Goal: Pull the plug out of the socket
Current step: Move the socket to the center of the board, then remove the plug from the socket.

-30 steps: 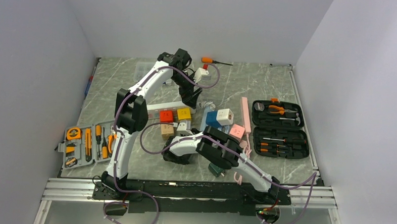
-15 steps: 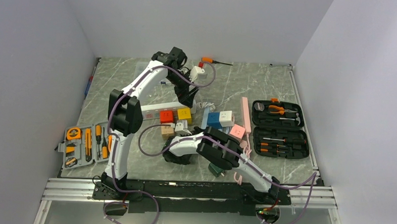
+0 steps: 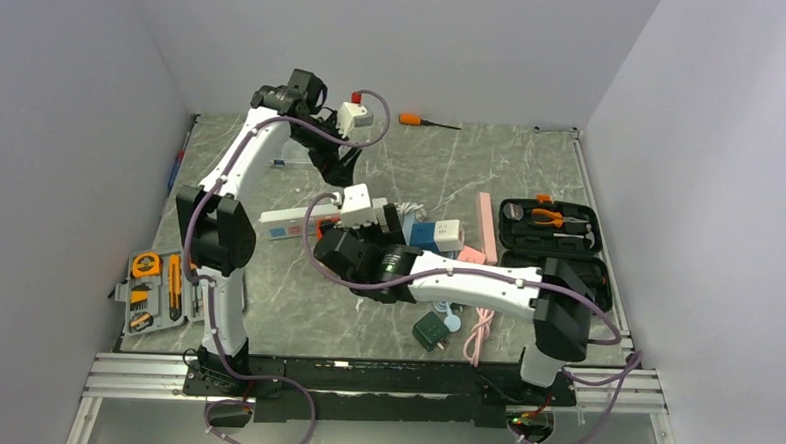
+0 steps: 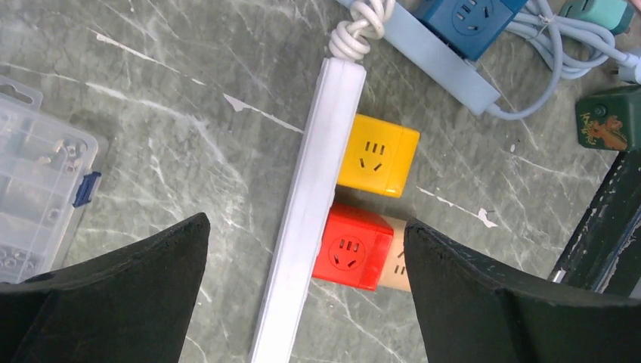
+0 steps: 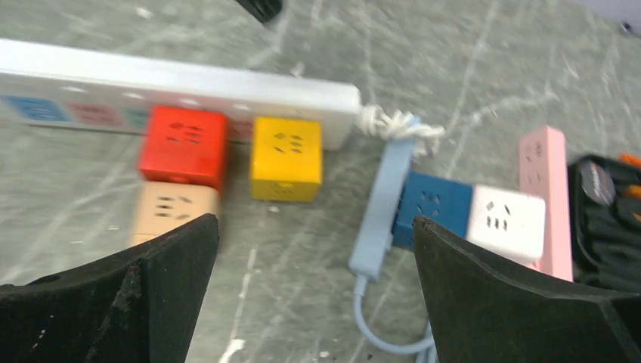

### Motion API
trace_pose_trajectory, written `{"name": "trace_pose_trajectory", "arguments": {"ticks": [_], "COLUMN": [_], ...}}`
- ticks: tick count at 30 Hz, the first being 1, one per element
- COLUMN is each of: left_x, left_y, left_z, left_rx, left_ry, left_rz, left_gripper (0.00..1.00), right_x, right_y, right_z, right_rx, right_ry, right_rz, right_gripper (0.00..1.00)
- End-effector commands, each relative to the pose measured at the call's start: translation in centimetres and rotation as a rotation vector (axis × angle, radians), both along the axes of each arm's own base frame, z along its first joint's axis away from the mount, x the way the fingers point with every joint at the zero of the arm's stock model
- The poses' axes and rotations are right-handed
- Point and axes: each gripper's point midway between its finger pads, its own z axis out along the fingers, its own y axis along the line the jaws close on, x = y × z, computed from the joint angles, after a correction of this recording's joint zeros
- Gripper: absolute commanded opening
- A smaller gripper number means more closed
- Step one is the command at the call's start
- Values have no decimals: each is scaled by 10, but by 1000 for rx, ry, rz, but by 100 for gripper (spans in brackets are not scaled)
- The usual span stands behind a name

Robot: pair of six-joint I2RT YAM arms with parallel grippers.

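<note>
A white power strip (image 4: 310,219) lies on the marble table with a yellow cube plug (image 4: 378,155) and a red cube plug (image 4: 351,246) in its side; a tan cube (image 4: 397,265) sits against the red one. My left gripper (image 4: 306,302) is open and empty, high above the strip and the red cube. In the top view it (image 3: 339,168) hangs at the back left. My right gripper (image 5: 314,302) is open and empty, near the yellow cube (image 5: 286,157) and the red cube (image 5: 184,146). In the top view the right gripper (image 3: 340,252) hides these cubes.
A light-blue strip (image 5: 382,204) carries a blue cube (image 5: 431,208) and a white cube (image 5: 505,215), with a pink strip (image 5: 546,197) beside them. A clear parts box (image 4: 38,181), a green adapter (image 3: 429,329), an orange tool tray (image 3: 171,287) and a black tool case (image 3: 553,254) lie around.
My left arm has lifted and swung back to the left, away from the cubes. My right arm has stretched out and moved its gripper over the cubes, covering them in the top view.
</note>
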Motion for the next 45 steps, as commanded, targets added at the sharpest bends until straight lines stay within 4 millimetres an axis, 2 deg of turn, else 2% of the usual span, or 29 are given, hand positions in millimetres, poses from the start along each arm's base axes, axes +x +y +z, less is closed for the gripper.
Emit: {"name": "trace_pose_trajectory", "arguments": {"ticks": [1,3,5,6,7,10,12,15,18,20,26,29,35,40,45], "left_x": [-16,-18,-20,-22,-24,-36,-41,-42,-41,-45,-41,-35,-32,-30,-32], "left_y": [-1,-5,-14,-20,-27,-56,-73,-97,-121,-137,-167,-172,-153,-132,-121], "left_z": [23,23,22,20,16,5,0,-2,-4,-10,-49,-54,-47,-37,-32], "left_rx": [-24,-42,-58,-60,-60,-49,-40,-52,-53,-43,67,62,52,43,25], "left_ry": [-33,-22,-2,11,26,40,34,5,-85,-149,-251,-251,-261,-232,-213], "left_rz": [-6,-11,-24,-37,-54,-132,-181,-253,-350,-416,-531,-520,-481,-428,-394], "left_gripper": [100,99,99,99,99,99,99,99,99,99,99,99,99,99,100], "right_x": [-11,-9,5,6,19,34,46,55,62,62,56,49,47,66,83], "right_y": [21,10,-17,-25,-48,-92,-124,-156,-185,-195,-218,-223,-207,-197,-196], "right_z": [67,94,116,123,131,140,135,120,92,70,21,-1,-32,-38,-43], "right_rx": [88,151,246,301,354,443,485,562,604,613,662,703,819,887,894], "right_ry": [23,49,109,151,168,194,220,283,356,403,505,553,606,584,573], "right_rz": [167,176,146,164,128,81,14,-32,-102,-137,-209,-208,-149,-105,-105], "right_gripper": [100,100,100,100,100,99,99,98,98,98,98,98,99,100,99]}}
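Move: The white cube plug lies about 6 cm ahead of my right hand, 16 cm to its right and 12 cm below; the blue plug stands 5 cm to the left of it, and the pink plug 6 cm nearer me and 4 cm right of it. The white cable plug on the light-blue socket is some 14 cm right of my left hand, 4 cm back and 15 cm below; the yellow plug is 5 cm right of that hand, 9 cm back, slightly lower. I sweep my open right hand to the right, rising about 15 cm in an arc over the blue and white cube plugs, then sink steeply on their right side, rolling my left side up and tipping the fingers down and leftward towards the white cube plug. My open left hand swings right and down towards the white cable plug, turning clockwise, then eases back left about 5 cm. ##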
